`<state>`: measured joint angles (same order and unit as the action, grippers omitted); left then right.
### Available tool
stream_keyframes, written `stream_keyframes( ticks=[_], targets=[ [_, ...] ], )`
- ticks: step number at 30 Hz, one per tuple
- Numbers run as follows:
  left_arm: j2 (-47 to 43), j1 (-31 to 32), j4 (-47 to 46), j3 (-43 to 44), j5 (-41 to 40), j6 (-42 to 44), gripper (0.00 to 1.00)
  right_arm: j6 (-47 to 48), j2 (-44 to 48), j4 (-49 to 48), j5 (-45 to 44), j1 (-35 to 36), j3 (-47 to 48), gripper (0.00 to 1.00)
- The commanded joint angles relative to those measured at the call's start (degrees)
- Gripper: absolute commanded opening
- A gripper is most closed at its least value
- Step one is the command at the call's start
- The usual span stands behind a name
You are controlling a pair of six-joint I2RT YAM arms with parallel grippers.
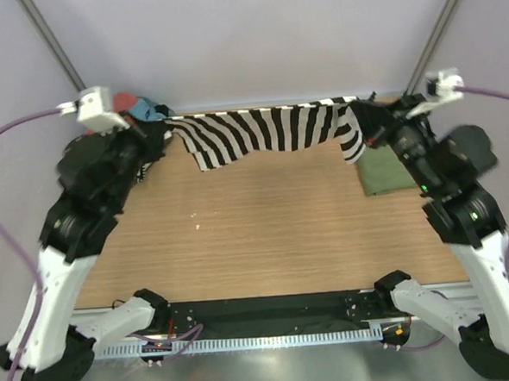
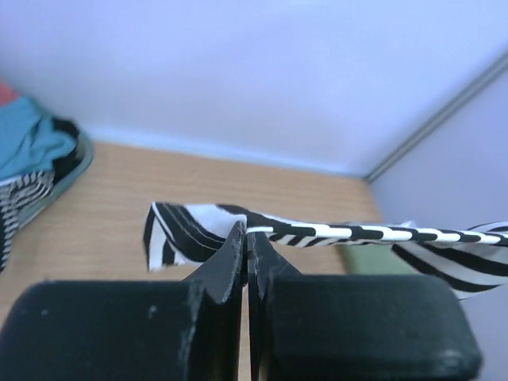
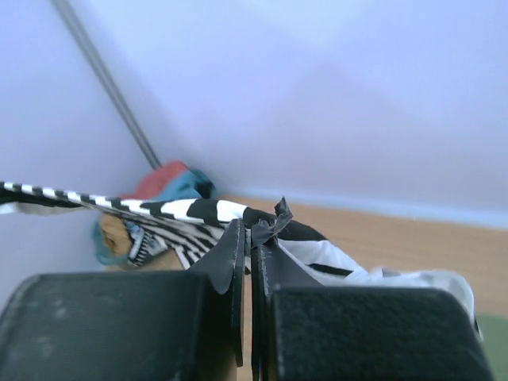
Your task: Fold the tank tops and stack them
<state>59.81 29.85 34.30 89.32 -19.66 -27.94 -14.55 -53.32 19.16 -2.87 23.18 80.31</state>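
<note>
The black-and-white striped tank top [image 1: 268, 131] hangs stretched in the air across the far side of the table, held at both ends. My left gripper [image 1: 158, 125] is shut on its left edge; in the left wrist view the striped cloth [image 2: 341, 232] runs off to the right from my pinched left gripper [image 2: 247, 235]. My right gripper [image 1: 373, 121] is shut on the right end, where cloth [image 3: 198, 210] bunches over the tips of that gripper [image 3: 252, 236]. The olive green tank top [image 1: 385, 172] lies folded flat on the table at the right, under the right arm.
A pile of salmon-red and light blue garments [image 1: 141, 106] sits at the far left corner, also seen as the pile [image 2: 36, 155] in the left wrist view. The wooden table [image 1: 266, 233] stretches toward the near edge, with the arm bases along it.
</note>
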Motion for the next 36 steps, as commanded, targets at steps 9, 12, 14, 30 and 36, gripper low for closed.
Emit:
stream_keyframes(
  ticks=[9,12,14,30,36],
  targets=[
    [-8.48,0.48,-4.86,-0.63,-1.34,2.37,0.0,1.01,7.18,-5.45,6.57,-0.06,-2.27,0.01],
    [-7.87,0.48,-6.53,-4.49,-2.31,0.62,0.0,-0.47,4.99,-2.64,3.15,0.11,-2.79,0.01],
    [-7.08,0.48,-8.1,-8.18,-3.36,-0.53,0.0,-1.36,1.31,0.43,0.18,0.02,-2.79,0.01],
    [32.89,-6.99,-24.99,-17.37,-9.44,-10.2,0.0,-8.92,-34.02,-17.75,-3.19,-6.74,-11.43,0.01],
    [53.97,-12.7,-17.97,5.62,-3.9,-9.24,0.04,-8.31,-56.69,-11.54,-0.3,-9.81,14.1,0.31]
  ],
)
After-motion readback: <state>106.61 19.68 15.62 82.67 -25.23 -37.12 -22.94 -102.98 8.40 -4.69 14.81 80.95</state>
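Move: Each hand holds an upper corner of the striped tank top, stretched high between them. The clear far part of the table, where it will land, lies about 21 cm ahead of the left hand and 42 below; from the right hand, 22 cm ahead, 1 to its left and 44 below. The laundry basket sits about 20 cm ahead and 22 left of the left hand; the folded green tank top lies some 12 cm ahead and 20 right of the right hand. Both hands, fingers staying shut on the striped top's corners, first whip it back towards the base and up by some 7 cm with the fingertips tilting up, then reverse together and swing it steeply down and forward between the basket and the folded green top. They drop about 40 cm from the peak as the wrists tip the fingers down to some 30–40 degrees steeper than at the start, and finish by sweeping almost level forward for the last stretch, drawing the held edge towards the far side of the table. ##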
